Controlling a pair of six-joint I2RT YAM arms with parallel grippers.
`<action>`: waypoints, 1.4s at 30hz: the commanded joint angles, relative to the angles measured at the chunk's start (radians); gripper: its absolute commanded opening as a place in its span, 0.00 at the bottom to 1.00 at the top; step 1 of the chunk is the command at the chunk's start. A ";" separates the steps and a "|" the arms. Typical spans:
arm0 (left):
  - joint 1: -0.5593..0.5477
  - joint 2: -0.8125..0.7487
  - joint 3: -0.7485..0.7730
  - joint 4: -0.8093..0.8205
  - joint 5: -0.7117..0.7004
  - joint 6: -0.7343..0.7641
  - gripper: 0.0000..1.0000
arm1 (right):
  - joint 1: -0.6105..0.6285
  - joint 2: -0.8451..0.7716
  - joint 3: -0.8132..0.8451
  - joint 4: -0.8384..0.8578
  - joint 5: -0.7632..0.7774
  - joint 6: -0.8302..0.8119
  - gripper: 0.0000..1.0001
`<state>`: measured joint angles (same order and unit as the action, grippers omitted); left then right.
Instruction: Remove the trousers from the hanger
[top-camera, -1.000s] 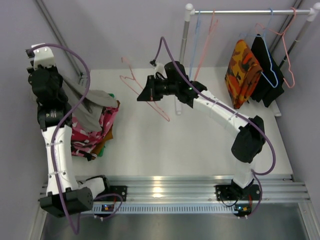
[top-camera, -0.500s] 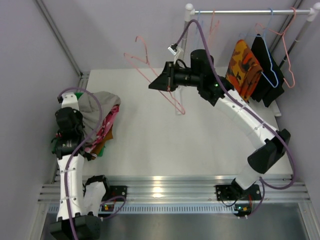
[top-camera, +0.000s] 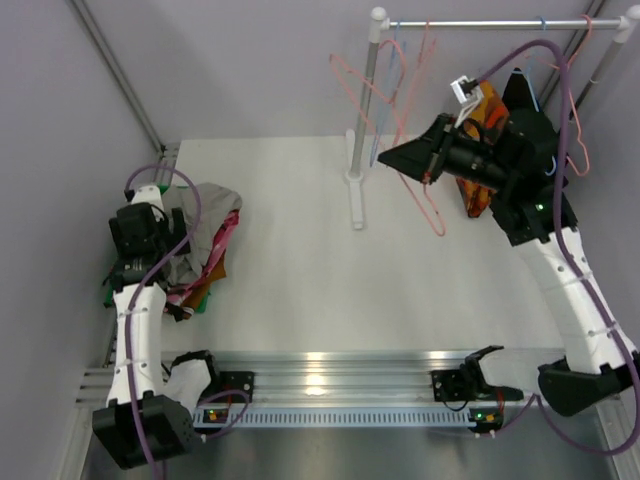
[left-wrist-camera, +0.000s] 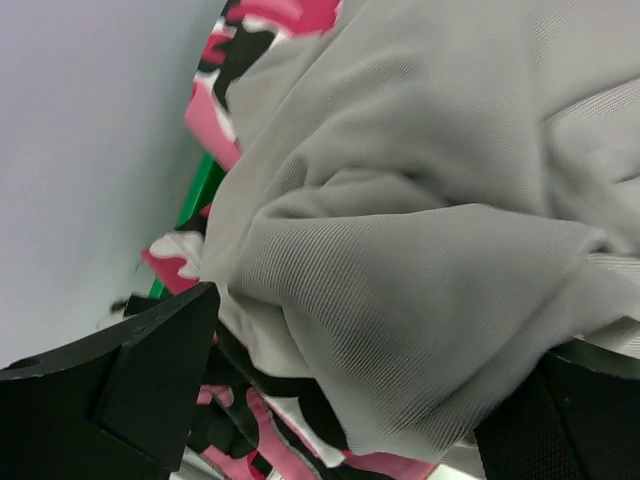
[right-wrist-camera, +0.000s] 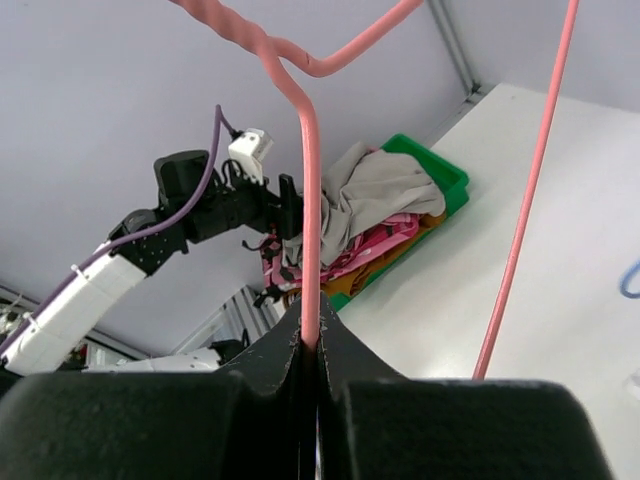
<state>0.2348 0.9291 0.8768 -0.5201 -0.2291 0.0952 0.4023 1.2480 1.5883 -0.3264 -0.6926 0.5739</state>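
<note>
The light grey trousers (top-camera: 208, 205) lie on top of a pile at the table's left edge, over the pink floral trousers (top-camera: 212, 252) and the rust-brown ones (right-wrist-camera: 375, 277). My left gripper (left-wrist-camera: 370, 400) is open and low over this pile, and grey cloth (left-wrist-camera: 420, 200) sags between its spread fingers. My right gripper (top-camera: 425, 160) is shut on the wire of a bare pink hanger (top-camera: 362, 85) and holds it up next to the rack's post. In the right wrist view the hanger (right-wrist-camera: 310, 190) runs straight up out of the shut jaws.
The pile sits in a green bin (right-wrist-camera: 445, 178). A white rack with post (top-camera: 367, 100) and rail (top-camera: 500, 22) stands at the back right. An orange-patterned garment (top-camera: 490, 105), a black garment (top-camera: 522, 92) and several empty hangers (top-camera: 578, 130) hang on it.
My right arm has carried the pink hanger from mid-table up and right to the rack. My left arm lowered the grey trousers onto the pile and opened its jaws.
</note>
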 joint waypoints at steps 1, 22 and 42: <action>0.003 0.022 0.132 -0.023 0.125 -0.014 0.99 | -0.075 -0.116 -0.049 -0.023 -0.070 -0.034 0.00; 0.044 0.186 0.619 -0.454 0.720 0.008 0.99 | -0.189 -0.444 -0.133 -0.379 0.330 -0.207 0.00; 0.020 0.290 0.893 -0.336 0.669 -0.101 0.99 | -0.484 0.177 0.233 -0.155 0.214 -0.051 0.00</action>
<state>0.2588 1.2243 1.7447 -0.9405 0.4603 0.0406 -0.0601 1.3327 1.6928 -0.6289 -0.3851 0.4450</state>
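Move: The right hand holds the empty pink hanger. The free stretch of rail it is bound for lies about 28 cm ahead, 24 cm right and 5 cm up. The orange trousers hang some 28 cm ahead, 27 right and 10 below, and the empty hangers on the rail about 27 ahead, 7 right and 7 below. From the open left hand the grey trousers are 3 cm right, 2 ahead and 6 below; the orange ones roughly 76 right, 28 ahead and 15 up. Back about 10 cm and to the right first, then sweeping forward and right past the empty hangers, the right hand keeps its pinch on the pink hanger, turns some 40 degrees clockwise and sinks slightly, bringing the hook towards the rail by the orange trousers. The open left hand rises off the grey trousers, dips, then swings right and climbs to about 20 cm up, turning clockwise. ##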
